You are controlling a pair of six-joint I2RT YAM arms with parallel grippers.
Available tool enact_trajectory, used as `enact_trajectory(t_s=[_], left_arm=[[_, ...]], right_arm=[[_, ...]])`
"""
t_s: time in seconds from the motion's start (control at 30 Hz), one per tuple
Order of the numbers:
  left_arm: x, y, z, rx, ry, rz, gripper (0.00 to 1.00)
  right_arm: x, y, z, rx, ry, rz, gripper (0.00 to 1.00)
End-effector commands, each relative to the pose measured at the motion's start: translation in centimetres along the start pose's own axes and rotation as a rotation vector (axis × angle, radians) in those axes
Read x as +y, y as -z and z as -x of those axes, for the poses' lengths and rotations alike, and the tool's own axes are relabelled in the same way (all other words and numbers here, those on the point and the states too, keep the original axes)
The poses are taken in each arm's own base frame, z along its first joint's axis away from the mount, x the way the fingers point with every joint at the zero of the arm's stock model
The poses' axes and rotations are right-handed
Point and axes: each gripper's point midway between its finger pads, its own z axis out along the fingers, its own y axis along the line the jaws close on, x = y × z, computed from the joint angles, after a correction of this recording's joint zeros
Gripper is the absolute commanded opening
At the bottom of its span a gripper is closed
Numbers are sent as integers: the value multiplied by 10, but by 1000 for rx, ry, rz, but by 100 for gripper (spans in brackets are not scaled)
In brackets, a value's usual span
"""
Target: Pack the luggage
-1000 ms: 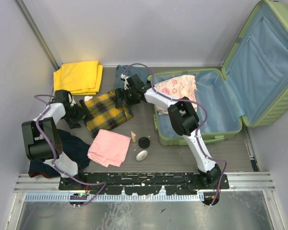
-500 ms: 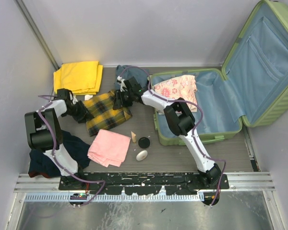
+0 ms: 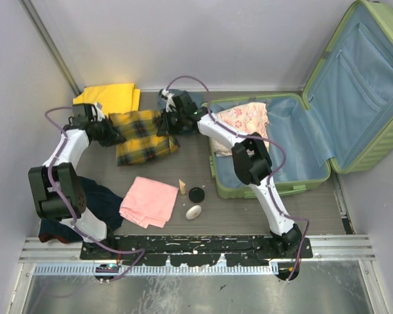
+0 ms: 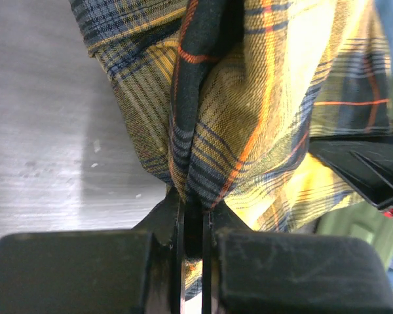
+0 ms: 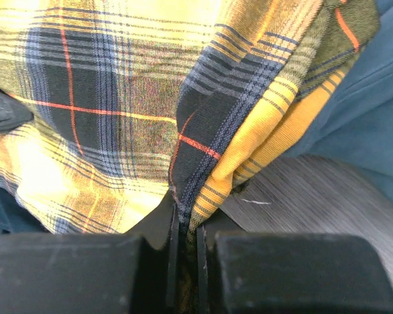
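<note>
The luggage [image 3: 275, 188] lies open at the right, its lid [image 3: 363, 78] leaning back and a floral cloth [image 3: 239, 119] in its left end. Left of it, a yellow-and-navy plaid shirt [image 3: 141, 136] hangs stretched between both grippers. My left gripper [image 3: 112, 132] is shut on the shirt's left edge. In the left wrist view, plaid fabric [image 4: 249, 118] bunches up between the closed fingers of the left gripper [image 4: 191, 204]. My right gripper [image 3: 164, 123] is shut on the shirt's right edge. In the right wrist view, a fold of plaid [image 5: 118, 98] is pinched in the right gripper [image 5: 187, 210].
A folded yellow cloth [image 3: 108, 98] lies at the back left and a blue garment [image 3: 187, 98] behind the right gripper. Nearer the front lie a pink cloth [image 3: 149, 201], a dark navy garment [image 3: 95, 199], a small wooden cone [image 3: 181, 186], a black disc [image 3: 196, 194] and a white oval [image 3: 194, 212].
Both grippers have gone from open to shut on the plaid shirt's edges. They have raised it and carried it toward the back, and it now spreads between them.
</note>
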Motion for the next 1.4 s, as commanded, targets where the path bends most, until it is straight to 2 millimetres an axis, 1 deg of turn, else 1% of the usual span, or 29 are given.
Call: enact_trajectory(t_s=[0.0, 0.1, 0.23, 0.27, 0.3, 0.37, 0.43, 0.5, 0.6, 0.63, 0.67, 0.7, 0.73, 0.8, 0.87, 0.93, 1.0, 1.07, 1.1, 1.2, 1.3, 1.37], left_arm=[[-91, 58, 55, -232, -206, -194, 0], [-131, 72, 56, -261, -290, -262, 0], [-191, 86, 51, -293, -395, -362, 0], [-205, 86, 48, -293, -413, -381, 0], [-218, 86, 44, -291, -430, -403, 0], [-246, 73, 30, -261, -477, -449, 0], [-268, 62, 18, -238, -512, -473, 0], [-295, 57, 5, -210, -532, -519, 0], [-327, 46, -24, -164, -575, -570, 0], [-337, 42, -35, -152, -593, -584, 0], [-346, 40, -45, -144, -613, -594, 0], [-354, 38, -57, -128, -632, -604, 0], [-360, 35, -69, -111, -649, -609, 0], [-369, 29, -96, -72, -694, -621, 0], [-374, 24, -124, -37, -762, -620, 0], [-373, 16, -148, -8, -826, -596, 0], [-370, 10, -175, 23, -885, -581, 0], [-367, 2, -196, 46, -931, -569, 0], [-365, -2, -206, 60, -948, -565, 0], [-361, -14, -224, 99, -968, -539, 0], [-359, -25, -236, 126, -984, -528, 0], [-355, -31, -245, 158, -993, -512, 0]], right_arm=[[63, 100, 99, -224, 102, 82, 1], [59, 136, 117, -263, 99, 65, 1], [53, 188, 130, -300, 141, 22, 1], [48, 198, 128, -300, 150, 6, 1], [37, 209, 123, -294, 144, -22, 1], [20, 227, 113, -287, 127, -59, 1], [3, 249, 108, -295, 102, -101, 1], [-15, 273, 105, -308, 67, -145, 1], [-42, 308, 96, -322, 44, -214, 1], [-50, 319, 91, -325, 37, -234, 1], [-53, 331, 85, -331, 37, -250, 1], [-63, 336, 76, -320, 29, -266, 1], [-65, 346, 68, -315, 31, -277, 1], [-74, 356, 47, -286, 38, -304, 1], [-83, 366, 23, -255, 35, -328, 1], [-98, 376, -2, -226, 9, -358, 1], [-111, 385, -24, -201, -24, -376, 1], [-126, 393, -42, -181, -42, -400, 1], [-133, 394, -54, -165, -42, -404, 1], [-149, 394, -76, -130, -42, -407, 1], [-163, 390, -87, -122, -12, -420, 1], [-168, 385, -94, -123, -6, -413, 1]])
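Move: The plaid cloth is already pinched in both hands. It is going to the near-left part of the open luggage, about 49 cm right and 4 back of the left hand, some 33 right and 9 back of the right hand, roughly 5 cm below them. From the right hand, the floral cloth lies 29 cm right and 3 ahead, the luggage's left rim 18 right and 4 back, and the blue cloth 6 right and 9 ahead. The plaid cloth stays gripped in both hands as they raise it nearly 20 cm while swinging right, over the luggage's left rim, then lower it and draw back towards the bases, ending about 42 cm to the right and still 6 or 7 cm above their starting height. The hands keep their spacing; the left turns strongly clockwise, the right less so. ##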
